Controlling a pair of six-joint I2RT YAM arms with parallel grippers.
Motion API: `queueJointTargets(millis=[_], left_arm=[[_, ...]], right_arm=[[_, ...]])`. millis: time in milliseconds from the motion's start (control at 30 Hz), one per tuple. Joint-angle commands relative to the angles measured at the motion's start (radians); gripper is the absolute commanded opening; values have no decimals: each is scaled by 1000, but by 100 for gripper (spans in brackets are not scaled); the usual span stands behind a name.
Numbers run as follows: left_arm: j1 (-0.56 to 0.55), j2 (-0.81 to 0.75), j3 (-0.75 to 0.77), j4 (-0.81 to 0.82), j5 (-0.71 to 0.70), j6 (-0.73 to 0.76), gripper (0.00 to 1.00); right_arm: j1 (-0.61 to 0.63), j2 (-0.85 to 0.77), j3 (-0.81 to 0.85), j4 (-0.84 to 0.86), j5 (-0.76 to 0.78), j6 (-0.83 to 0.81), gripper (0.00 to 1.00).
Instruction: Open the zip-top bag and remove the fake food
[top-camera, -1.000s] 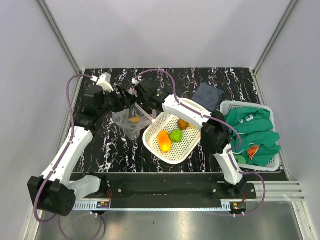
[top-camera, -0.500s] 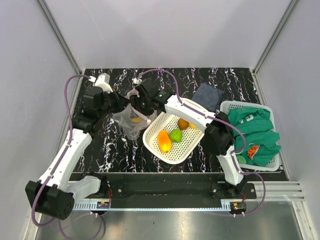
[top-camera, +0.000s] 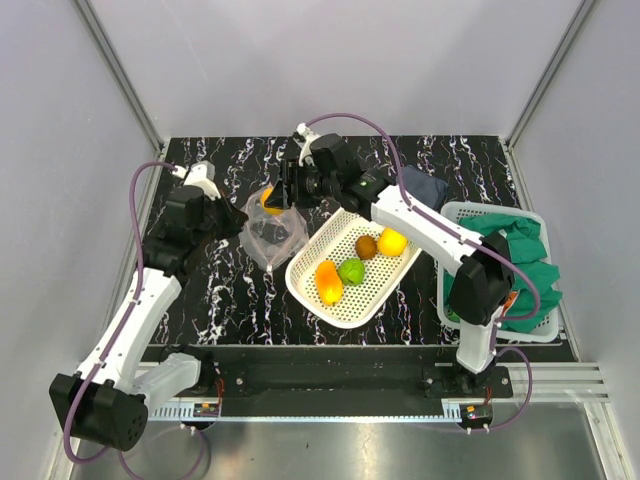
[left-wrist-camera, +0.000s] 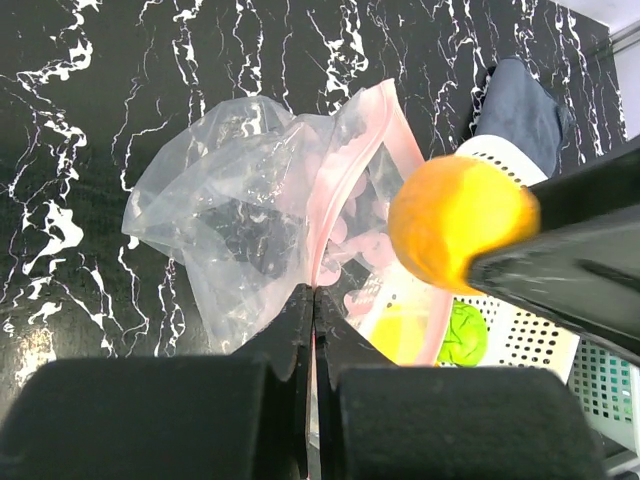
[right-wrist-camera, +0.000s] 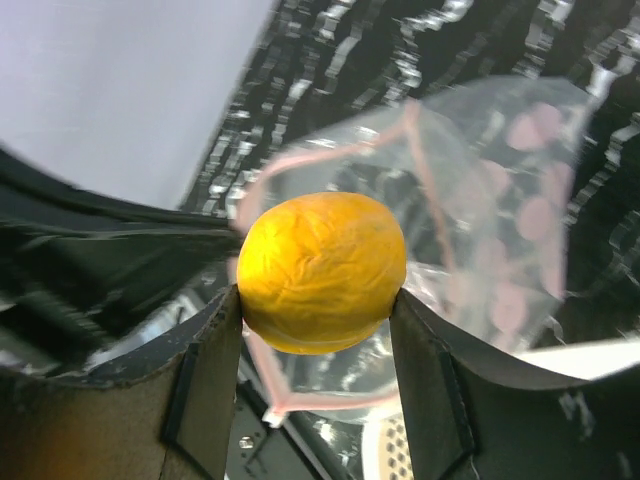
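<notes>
The clear zip-top bag (top-camera: 272, 238) hangs open above the black marble table, its pinkish zip strip (left-wrist-camera: 322, 215) gaping. My left gripper (left-wrist-camera: 313, 292) is shut on the near edge of that strip; from above it (top-camera: 243, 222) meets the bag's left side. My right gripper (right-wrist-camera: 318, 300) is shut on a round orange fake fruit (right-wrist-camera: 322, 270), held just above the bag's mouth (top-camera: 270, 200). More fake food sits in the white mesh basket (top-camera: 345, 320): an orange piece (top-camera: 327, 282), a green one (top-camera: 350, 270), a yellow one (top-camera: 392, 240).
A second white basket (top-camera: 452, 212) at the right holds green clothing (top-camera: 510, 262). A dark blue folded cloth (top-camera: 428, 188) lies behind the right arm. The mesh basket sits tilted right beside the bag.
My left gripper has shut on the bag's zip edge. The right gripper has drawn the orange fruit up out of the bag and toward the back.
</notes>
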Motion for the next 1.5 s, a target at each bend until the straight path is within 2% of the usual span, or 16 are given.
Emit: queueJointTargets(millis=[0, 167, 367, 500, 700, 1000, 1100, 1133, 1167, 1200, 1233, 1267, 1333, 1367, 1467], left_arm=[[2, -23, -1, 26, -34, 21, 0], [19, -20, 35, -14, -179, 14, 0], [118, 40, 122, -2, -151, 23, 0], [180, 113, 229, -46, -160, 92, 0], [195, 166, 355, -91, -292, 192, 0], [195, 316, 354, -77, -223, 133, 0], [195, 342, 351, -77, -196, 127, 25], [195, 339, 349, -76, -193, 124, 34], [195, 333, 346, -74, -191, 118, 50], [195, 322, 340, -65, -190, 118, 60], [195, 303, 337, -60, -180, 120, 63], [195, 289, 334, -59, -176, 120, 72], [195, 263, 319, -46, -136, 118, 81], [195, 234, 315, -43, -113, 109, 85], [175, 169, 283, -27, -29, 84, 90]], right_arm=[[5, -62, -17, 148, -105, 45, 16], [-27, -185, -114, 121, -28, 23, 19], [-119, -318, -333, 23, 90, -35, 21], [-151, -389, -477, -31, 184, -47, 22], [-153, -406, -605, -102, 277, -57, 25], [-154, -378, -646, -189, 344, -44, 34], [-153, -377, -664, -194, 349, -46, 45], [-153, -375, -669, -194, 352, -46, 52], [-153, -380, -675, -195, 360, -46, 55], [-153, -381, -683, -197, 363, -47, 60], [-153, -384, -686, -195, 366, -47, 64], [-153, -391, -688, -195, 372, -47, 72], [-154, -394, -686, -197, 374, -50, 78], [-153, -401, -686, -195, 378, -50, 86], [-153, -426, -686, -194, 381, -53, 95]])
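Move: The right hand already holds the orange; its free spot in the white basket lies about 22 cm to the right, 7 cm back and 17 cm below. From that spot, the potato sits 5 cm farther out and 3 cm left, the yellow apple 5 cm farther out and 2 cm right. The left hand, pinching the bag's edge, has clear tabletop about 6 cm left, 3 cm ahead and 15 cm below; the basket's middle is some 23 cm to its right and 7 cm back. Right carries the orange about 22 cm right, 15 down into the basket, opens; left takes bag left-forward, releases. ##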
